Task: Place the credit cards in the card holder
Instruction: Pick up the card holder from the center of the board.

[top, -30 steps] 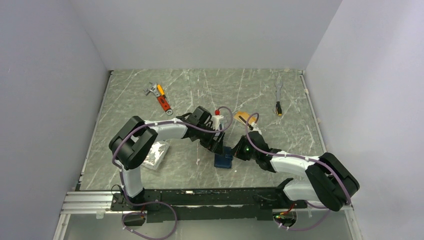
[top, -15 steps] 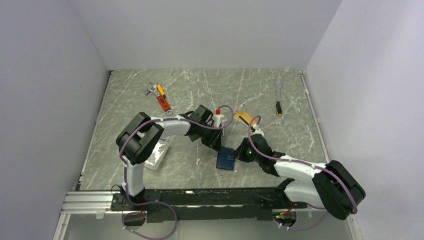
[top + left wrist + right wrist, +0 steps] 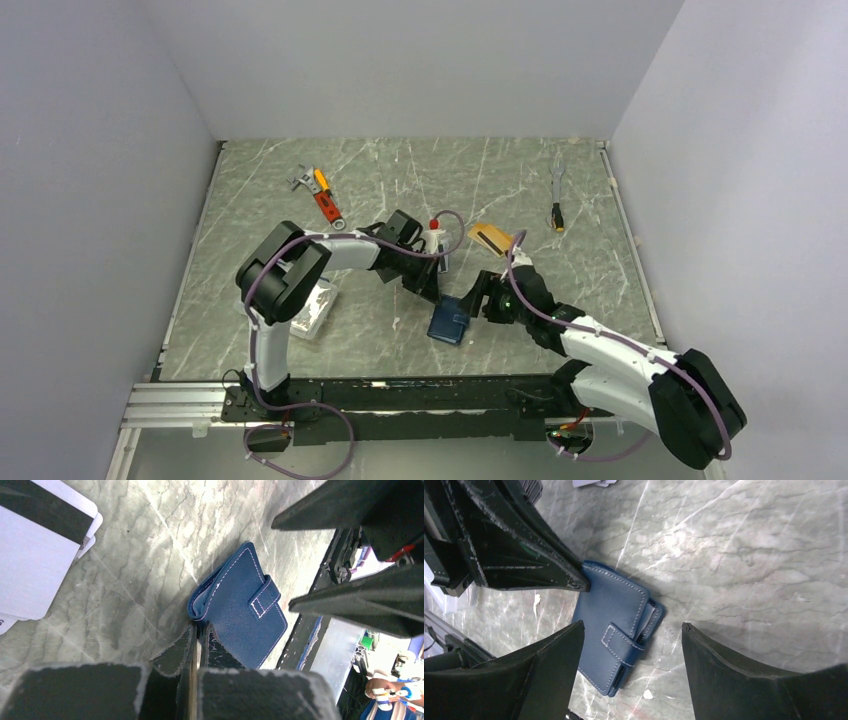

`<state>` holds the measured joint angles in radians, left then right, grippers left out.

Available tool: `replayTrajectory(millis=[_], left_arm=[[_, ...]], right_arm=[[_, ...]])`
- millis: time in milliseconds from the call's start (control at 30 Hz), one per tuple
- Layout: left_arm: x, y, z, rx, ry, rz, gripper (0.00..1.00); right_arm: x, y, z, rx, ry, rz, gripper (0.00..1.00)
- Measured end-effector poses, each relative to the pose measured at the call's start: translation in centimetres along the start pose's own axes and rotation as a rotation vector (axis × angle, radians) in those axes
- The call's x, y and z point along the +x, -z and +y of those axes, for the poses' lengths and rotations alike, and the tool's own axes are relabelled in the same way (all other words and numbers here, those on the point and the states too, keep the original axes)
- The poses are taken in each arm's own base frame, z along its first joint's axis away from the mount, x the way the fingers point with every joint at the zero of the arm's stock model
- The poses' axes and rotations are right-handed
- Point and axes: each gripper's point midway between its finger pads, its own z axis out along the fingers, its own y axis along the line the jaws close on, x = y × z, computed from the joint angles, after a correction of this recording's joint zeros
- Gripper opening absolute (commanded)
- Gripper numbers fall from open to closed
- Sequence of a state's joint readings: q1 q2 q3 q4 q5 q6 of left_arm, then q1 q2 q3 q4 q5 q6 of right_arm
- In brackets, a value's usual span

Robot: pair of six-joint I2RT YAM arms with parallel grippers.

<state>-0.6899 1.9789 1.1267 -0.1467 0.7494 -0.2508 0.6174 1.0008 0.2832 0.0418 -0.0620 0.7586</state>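
The card holder [image 3: 449, 321], a dark blue wallet with its tab fastened, lies flat on the marble table between the two arms. My left gripper [image 3: 200, 630] is shut, its fingertips [image 3: 583, 585] touching the wallet's far corner at the fold [image 3: 197, 611]. My right gripper [image 3: 633, 624] stands open just above the wallet's tab side [image 3: 621, 642], holding nothing. A silver-white credit card [image 3: 35, 555] with a black stripe lies beside the left gripper. An orange-gold card [image 3: 488, 236] lies further back.
A clear plastic box [image 3: 312, 308] sits by the left arm's elbow. An orange-handled wrench [image 3: 322, 196] lies at the back left, a slim tool [image 3: 557, 198] at the back right. Grey walls close in the table on three sides.
The left gripper has closed at the wallet's corner. The right gripper has opened and let go of the wallet, which has turned slightly.
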Motion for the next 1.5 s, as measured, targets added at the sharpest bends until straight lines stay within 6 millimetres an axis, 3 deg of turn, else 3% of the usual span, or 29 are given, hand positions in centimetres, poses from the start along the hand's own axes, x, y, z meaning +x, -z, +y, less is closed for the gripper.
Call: replayTrajectory(millis=[200,300,367,533,633,867,967,1067,1167,1267,1333,1500], left_arm=[[0.2,0.8,-0.2,0.028,-0.007,0.007,0.0],[-0.6,2.2,-1.4,0.033,-0.063,-0.018,0.0],[-2.0,3.6,-2.9,0.039,-0.138,-0.055,0.0],[-7.9,7.5,-7.4,0.042,-0.382,-0.179,0.0],[-8.7,9.3,-8.7,0.024,-0.466,-0.201,0.0],[-6.6,13.5,-9.0,-0.117,-0.625,-0.148,0.0],[-6.8,16.4,-9.6,-0.21,-0.767,-0.188,0.0],[-7.3,20.1,-11.7,-0.308,-0.971,-0.317,0.0],[-7.3,22.4,-14.9,-0.372,-1.212,-0.47,0.0],[-5.6,22.5,-17.8,-0.386,-1.473,-0.589,0.0],[-4.1,21.8,-18.5,-0.394,-1.641,-0.64,0.0],[-1.5,19.2,-16.4,-0.465,-1.918,-0.671,0.0]], right_arm=[[-1.1,0.3,-1.0,-0.012,-0.067,-0.001,0.78],[-2.4,1.0,-0.9,-0.055,-0.102,-0.024,0.81],[-3.8,1.7,-0.6,-0.093,-0.12,-0.061,0.82],[-7.4,3.7,1.2,-0.208,-0.131,-0.131,0.84],[-8.6,4.5,2.7,-0.283,-0.126,-0.135,0.84],[-9.8,6.3,5.2,-0.446,-0.17,-0.107,0.85],[-10.1,6.9,6.0,-0.475,-0.182,-0.095,0.87],[-10.7,7.1,6.8,-0.492,-0.216,-0.052,0.91],[-11.1,6.3,6.9,-0.493,-0.295,0.021,0.94],[-10.6,5.5,6.7,-0.49,-0.385,0.1,0.96],[-10.5,5.5,7.0,-0.501,-0.435,0.133,0.96],[-12.3,6.9,9.2,-0.603,-0.491,0.132,0.96]])
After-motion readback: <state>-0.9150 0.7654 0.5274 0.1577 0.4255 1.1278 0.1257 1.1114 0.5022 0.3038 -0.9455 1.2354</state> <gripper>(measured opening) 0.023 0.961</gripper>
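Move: The left fingers already pinch the card holder by its far left corner; its middle lies about 4 cm back, 3 cm to the right and 1 cm below them. At table height, 2 cm below that hand, the white cards are some 9 cm ahead, the black cards 8 cm ahead and 11 cm left, the gold cards 12 cm ahead and 11 cm right. From the right gripper, the card holder's middle is about 4 cm back, 6 cm left and 4 cm lower. Keep the left gripper shut on the card holder's corner and lift it, at first nearly straight up, then drifting left and finally back, to about 24 cm higher, rolling the wrist over by some 110 degrees until the fingers point right, almost level. Clear the empty right gripper upward about 15 cm and a little forward, opening it wider and swinging its fingers up towards level, pointing left. ##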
